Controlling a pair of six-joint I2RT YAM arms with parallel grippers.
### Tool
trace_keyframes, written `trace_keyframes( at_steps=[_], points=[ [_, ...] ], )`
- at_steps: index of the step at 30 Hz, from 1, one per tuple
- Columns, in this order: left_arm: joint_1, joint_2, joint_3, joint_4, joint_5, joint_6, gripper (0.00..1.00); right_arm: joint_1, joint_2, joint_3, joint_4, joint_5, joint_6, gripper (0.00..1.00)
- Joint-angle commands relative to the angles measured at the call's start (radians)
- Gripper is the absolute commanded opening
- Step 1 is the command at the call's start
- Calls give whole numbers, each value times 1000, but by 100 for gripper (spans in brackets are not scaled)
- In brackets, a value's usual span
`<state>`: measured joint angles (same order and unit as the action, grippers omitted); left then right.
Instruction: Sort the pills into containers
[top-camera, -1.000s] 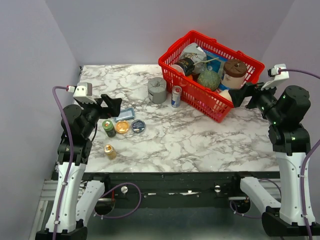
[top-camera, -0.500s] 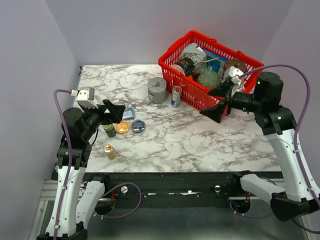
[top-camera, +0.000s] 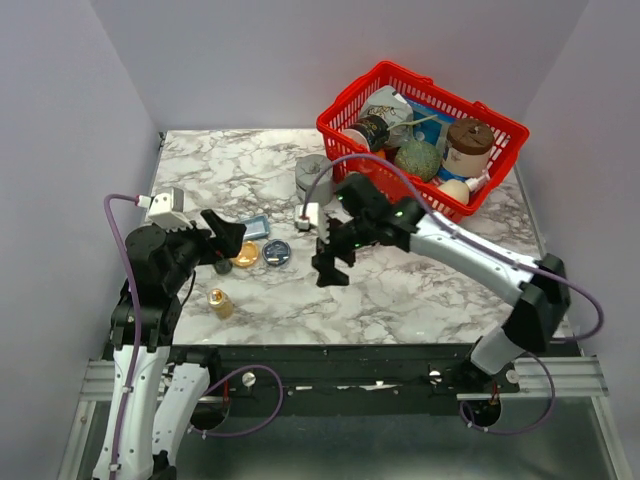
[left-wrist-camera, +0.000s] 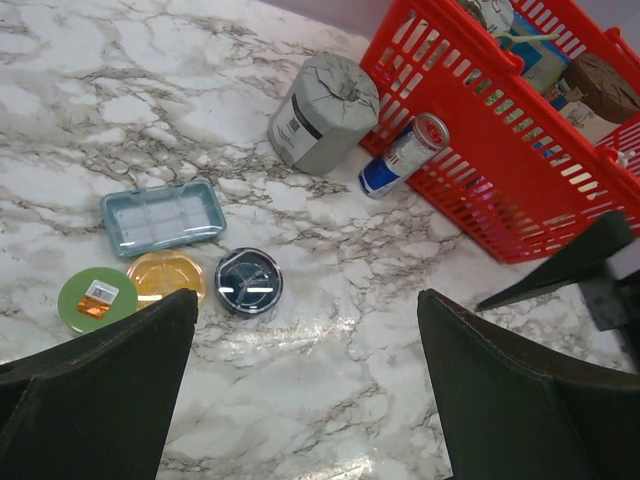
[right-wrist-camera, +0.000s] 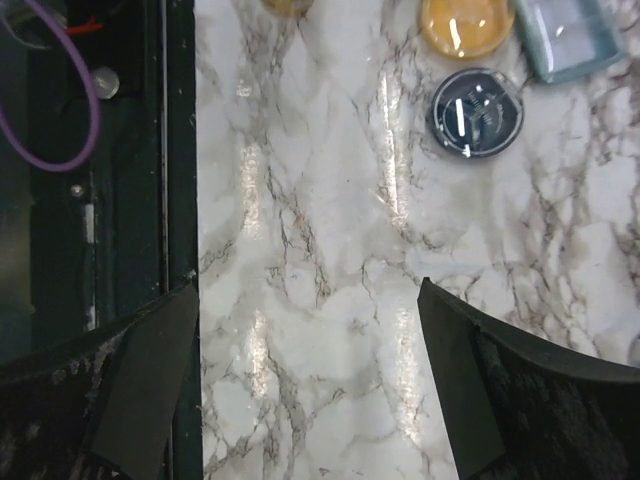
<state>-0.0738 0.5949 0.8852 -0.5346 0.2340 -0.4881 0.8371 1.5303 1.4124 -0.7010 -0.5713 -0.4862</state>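
Note:
The orange dish (top-camera: 244, 255) (left-wrist-camera: 166, 276) (right-wrist-camera: 467, 25) and the dark blue dish (top-camera: 277, 252) (left-wrist-camera: 248, 283) (right-wrist-camera: 477, 111) lie side by side on the marble at the left. No loose pills can be made out. A pale blue compartment box (top-camera: 252, 227) (left-wrist-camera: 160, 217) lies just behind the dishes. My left gripper (top-camera: 232, 238) (left-wrist-camera: 305, 400) hovers open just left of the dishes, holding nothing. Over bare marble right of the blue dish hangs my right gripper (top-camera: 330, 262) (right-wrist-camera: 310, 380), open and empty.
A green-lidded bottle (left-wrist-camera: 97, 299) stands left of the orange dish, and a small amber bottle (top-camera: 220, 302) nearer the front edge. The grey notched block (left-wrist-camera: 322, 113), a can (left-wrist-camera: 403, 158) and the full red basket (top-camera: 497, 122) stand at the back right.
My right arm has swung from beside the basket across to the middle of the table, near the dishes. The left gripper has barely shifted. Both stay open.

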Motion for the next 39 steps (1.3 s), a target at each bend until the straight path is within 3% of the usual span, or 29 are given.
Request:
trace_keyframes(
  at_steps=[1,5,11,23,39],
  points=[
    [2,-32,-32,-74,-58,-1,99,56,152,85,41,142,70,100],
    [2,18,-35,-123,-156,5,99,62,303,253,-6,139,89,100],
    [2,141,-51,-134,-226,-27,99,62,451,338,28,146,90,100],
    [3,86,-68,-85,-289,11,99,62,757,652,-26,337,276,100],
    [3,23,-74,-96,-279,20,99,95,927,750,-55,425,304,100]
  ],
)
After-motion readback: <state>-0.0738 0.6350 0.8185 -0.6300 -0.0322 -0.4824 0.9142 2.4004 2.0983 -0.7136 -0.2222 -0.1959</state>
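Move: The dark-blue pill container lies about 12 cm ahead of the right hand, 13 cm to its left and some 20 cm below. The amber container is roughly 7 cm farther left of it and nearly level with it, and the teal tray stands about 6 cm farther out and 5 cm to its left. From the left hand the dark-blue container is about 9 cm ahead, 7 cm to the right and 28 cm below. With no touch to be seen, the right hand sinks about 17 cm while travelling some 12 cm left and as far forward, settling close over the dark-blue container with its fingers open. The fingers tip more steeply down and swing about 20 degrees clockwise. The left hand, also open, dips about 9 cm, climbs back some 3, and drifts left, turning a little counter-clockwise and tipping down. ##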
